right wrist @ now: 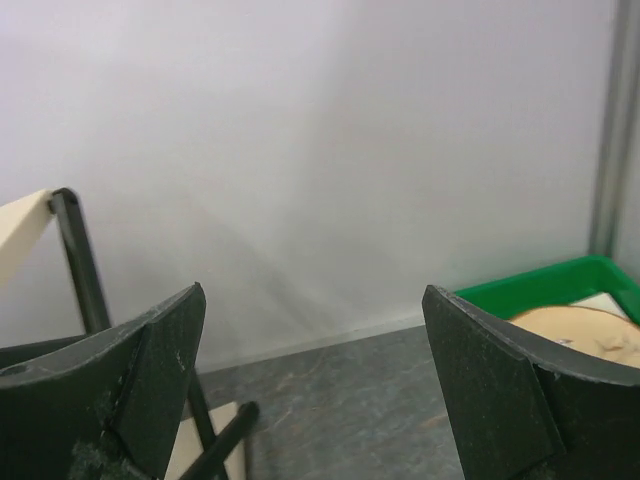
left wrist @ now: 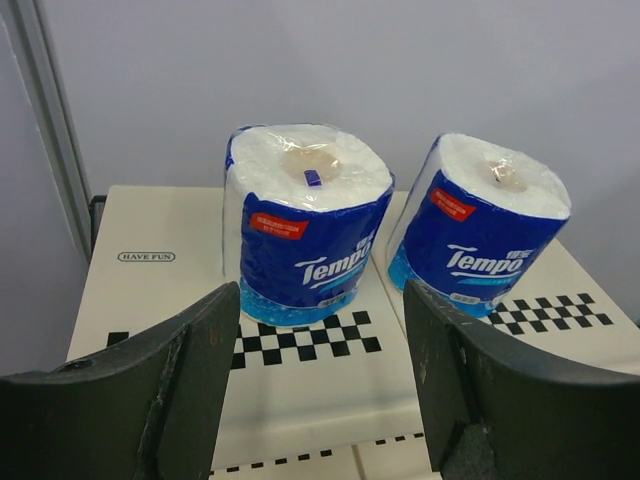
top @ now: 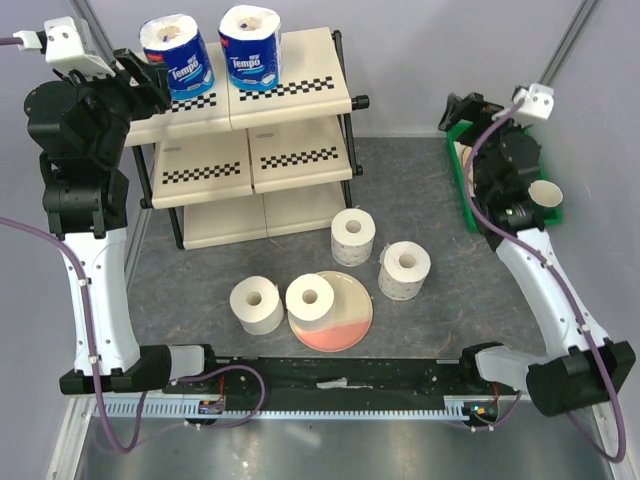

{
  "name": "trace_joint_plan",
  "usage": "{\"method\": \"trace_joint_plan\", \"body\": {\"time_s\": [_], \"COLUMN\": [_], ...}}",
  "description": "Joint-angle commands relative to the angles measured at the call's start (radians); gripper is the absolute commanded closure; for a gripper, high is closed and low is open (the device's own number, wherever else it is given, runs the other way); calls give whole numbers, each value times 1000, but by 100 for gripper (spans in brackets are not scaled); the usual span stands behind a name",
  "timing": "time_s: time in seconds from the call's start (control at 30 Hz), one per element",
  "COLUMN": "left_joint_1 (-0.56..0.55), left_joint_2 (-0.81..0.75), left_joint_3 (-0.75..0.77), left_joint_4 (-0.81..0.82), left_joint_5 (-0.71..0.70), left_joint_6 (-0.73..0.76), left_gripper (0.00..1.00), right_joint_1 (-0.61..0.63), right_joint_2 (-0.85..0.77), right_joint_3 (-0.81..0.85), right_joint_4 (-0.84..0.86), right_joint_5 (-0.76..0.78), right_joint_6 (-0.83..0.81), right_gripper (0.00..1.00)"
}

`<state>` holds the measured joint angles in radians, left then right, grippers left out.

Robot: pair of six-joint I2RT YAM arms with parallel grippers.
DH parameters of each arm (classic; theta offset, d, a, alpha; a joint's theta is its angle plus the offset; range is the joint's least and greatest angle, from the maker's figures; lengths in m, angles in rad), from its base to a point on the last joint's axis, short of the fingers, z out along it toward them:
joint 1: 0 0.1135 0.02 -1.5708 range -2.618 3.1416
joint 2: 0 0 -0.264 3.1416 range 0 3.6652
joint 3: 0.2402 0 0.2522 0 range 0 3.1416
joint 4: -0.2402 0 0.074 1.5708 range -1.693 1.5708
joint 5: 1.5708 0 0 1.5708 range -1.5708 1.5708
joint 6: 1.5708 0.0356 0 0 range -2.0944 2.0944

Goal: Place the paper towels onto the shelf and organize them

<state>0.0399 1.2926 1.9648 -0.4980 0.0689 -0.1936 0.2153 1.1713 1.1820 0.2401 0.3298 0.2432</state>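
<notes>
Two paper towels in blue Tempo wrappers stand upright on the top tier of the shelf [top: 305, 72], the left one [top: 176, 55] beside the right one [top: 250, 47]. My left gripper [top: 145, 80] hovers open at that tier's left front, empty, just short of the left wrapped roll [left wrist: 305, 225]; the other wrapped roll [left wrist: 480, 225] stands to its right. Unwrapped rolls stand on the table [top: 257, 304] [top: 353, 236] [top: 404, 270], and another one [top: 310, 299] sits on the plate. My right gripper [top: 455, 110] is raised, open and empty [right wrist: 312, 300].
A round pink-and-cream plate [top: 348, 322] lies at the table's front middle. A green tray [top: 463, 175] with dishes and a cup [top: 546, 195] stands on the right, under the right arm. The two lower shelf tiers [top: 300, 150] hold nothing. Walls close the back and sides.
</notes>
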Motion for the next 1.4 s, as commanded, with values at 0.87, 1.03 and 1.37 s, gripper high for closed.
{"method": "trace_joint_plan", "body": {"time_s": [0.87, 1.03, 1.37], "left_joint_1": [288, 304, 304], "left_joint_2": [33, 89, 148], "left_joint_3": [-146, -136, -133], "left_joint_4": [329, 380, 394], "left_joint_5": [127, 176, 243], "left_joint_6": [-208, -218, -190], "left_gripper": [27, 27, 27], "right_joint_1": [383, 420, 467], "right_joint_2": [836, 889, 955], "right_joint_3": [1186, 1203, 1259], "right_joint_4": [-217, -160, -130], "right_joint_5": [-40, 40, 58], "right_joint_6": [-177, -197, -236], "right_gripper": [2, 2, 2]}}
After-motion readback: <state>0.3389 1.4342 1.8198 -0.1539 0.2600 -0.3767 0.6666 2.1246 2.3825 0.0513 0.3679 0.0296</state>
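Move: The left Tempo roll stands on the top shelf about 15 cm straight ahead of the left hand and 5 cm lower; the right Tempo roll is some 14 cm to the right of it and about 1 cm farther out. From the right hand, that right roll lies about 44 cm to the left, 14 cm ahead and 5 cm higher. The top shelf's right edge lies some 26 cm to its left and 12 cm ahead, about level in height. Sweeping left nearly 30 cm and reaching about 12 cm forward, the right hand comes in over the top shelf to the right of the right roll, rising and then sinking partway, its wrist turning counter-clockwise. The left hand moves left first, then forward and down, to the left roll's outer side; both grippers stay open and empty. ##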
